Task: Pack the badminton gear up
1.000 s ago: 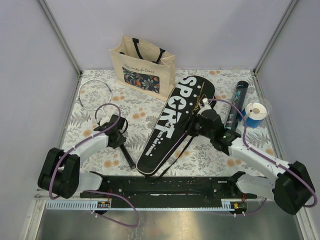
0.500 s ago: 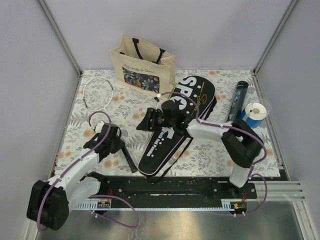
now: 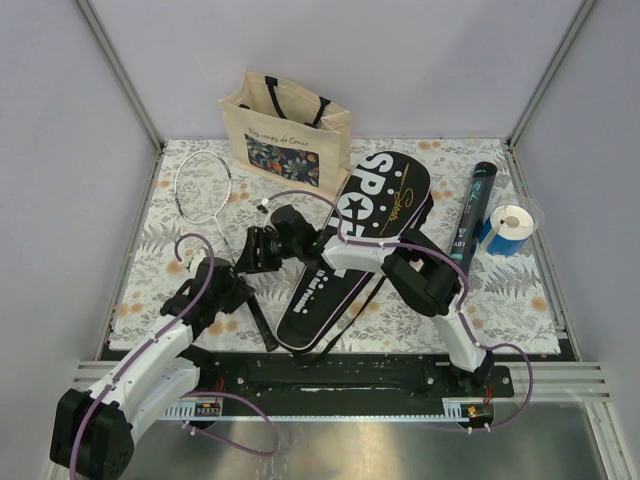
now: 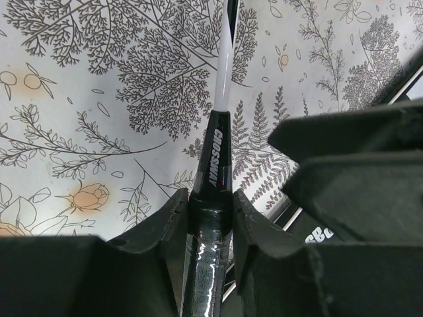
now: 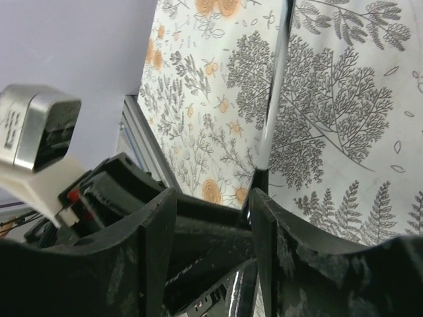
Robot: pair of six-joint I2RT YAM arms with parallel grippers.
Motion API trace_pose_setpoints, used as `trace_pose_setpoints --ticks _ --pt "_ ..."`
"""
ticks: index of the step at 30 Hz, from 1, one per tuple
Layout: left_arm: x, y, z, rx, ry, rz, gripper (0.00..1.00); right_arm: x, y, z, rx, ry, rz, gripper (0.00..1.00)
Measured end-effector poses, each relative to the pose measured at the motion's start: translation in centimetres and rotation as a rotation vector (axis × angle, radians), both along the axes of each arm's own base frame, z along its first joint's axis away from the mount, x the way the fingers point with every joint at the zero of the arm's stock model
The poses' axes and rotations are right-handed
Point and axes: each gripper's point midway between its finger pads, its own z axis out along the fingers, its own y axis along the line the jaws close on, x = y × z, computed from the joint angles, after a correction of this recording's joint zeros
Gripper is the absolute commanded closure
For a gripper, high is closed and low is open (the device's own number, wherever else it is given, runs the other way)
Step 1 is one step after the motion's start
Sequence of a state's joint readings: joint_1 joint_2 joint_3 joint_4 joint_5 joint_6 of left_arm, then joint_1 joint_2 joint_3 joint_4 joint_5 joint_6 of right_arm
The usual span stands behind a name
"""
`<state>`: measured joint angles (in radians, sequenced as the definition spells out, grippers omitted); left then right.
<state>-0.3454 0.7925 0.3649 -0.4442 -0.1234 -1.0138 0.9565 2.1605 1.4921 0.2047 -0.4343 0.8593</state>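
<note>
A thin-framed racket (image 3: pixel 203 187) lies on the floral cloth at the left, its black handle (image 3: pixel 262 325) pointing toward the near edge. My left gripper (image 3: pixel 238 290) is shut on that handle (image 4: pixel 210 218), and the white shaft (image 4: pixel 225 59) runs away from the jaws. My right gripper (image 3: pixel 248 250) has reached across and hovers just above the left one, open, with its fingers (image 5: pixel 264 238) apart and the shaft (image 5: pixel 274 86) beyond them. The black "SPORT" cover (image 3: pixel 350 240) lies in the middle. A long black tube (image 3: pixel 472 205) lies at the right.
A beige tote bag (image 3: pixel 285 130) stands at the back. A blue-and-white roll (image 3: pixel 510 228) sits beside the tube. The right arm stretches over the cover. Metal frame posts edge the cloth, and a black rail (image 3: pixel 330 375) runs along the near edge.
The right arm swung from the right side across the cover to just above the left gripper. The left arm drew back toward the near edge, still holding the racket.
</note>
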Motion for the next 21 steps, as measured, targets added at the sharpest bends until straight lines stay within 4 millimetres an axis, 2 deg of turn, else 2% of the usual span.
trace_pose_setpoints --ticks 7,9,12,15,17,18,21 --pt "-0.1 -0.3 0.1 -0.025 -0.016 -0.004 1.00 0.7 1.0 -1.5 -0.050 0.011 0.005 0.44" --pt "-0.1 -0.4 0.2 -0.029 -0.017 -0.008 1.00 0.8 1.3 -2.0 -0.061 0.012 0.007 0.47" --pt "-0.1 -0.4 0.3 -0.032 -0.021 -0.009 1.00 0.7 1.5 -3.0 -0.086 0.021 0.009 0.58" --pt "0.0 -0.5 0.6 -0.041 -0.038 -0.011 0.98 0.4 1.6 -3.7 -0.102 0.029 0.011 0.78" --pt "0.0 -0.5 0.8 -0.044 -0.046 -0.011 0.85 0.5 1.5 -4.0 -0.111 0.026 0.004 0.94" --pt "0.0 -0.5 0.9 -0.045 -0.050 -0.010 0.75 0.6 1.5 -4.0 -0.109 0.028 0.000 1.00" --pt "-0.2 -0.3 0.8 -0.038 -0.048 -0.010 0.49 0.6 1.5 -4.0 -0.094 0.028 -0.001 1.00"
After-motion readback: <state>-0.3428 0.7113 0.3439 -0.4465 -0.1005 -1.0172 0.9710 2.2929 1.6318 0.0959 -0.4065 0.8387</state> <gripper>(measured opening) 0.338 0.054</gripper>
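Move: From the right hand, its fingers open and pointing left, the racket's lower shaft, where it meets the grip cone, lies about 4 cm below, 1 cm ahead and 1 cm left. The left gripper's fingertips close on the grip some 5 cm back, 2 cm right and 5 cm below, with that same shaft joint about 6 cm ahead of them, 1 cm left and 1 cm higher. The SPORT bag's middle is roughly 34 cm to the right hand's right, 5 cm ahead and 8 cm below. The right hand sinks about 4 cm onto the racket's lower shaft, easing some 1.5 cm left as it goes, then shuts its fingers from just over half open to almost closed, so that they pinch the thin shaft at the grip cone just beyond the left gripper. Meanwhile the left hand stays nearly in place with its fingers round the top of the grip, steadying the racket and lifting less than 1 cm. ##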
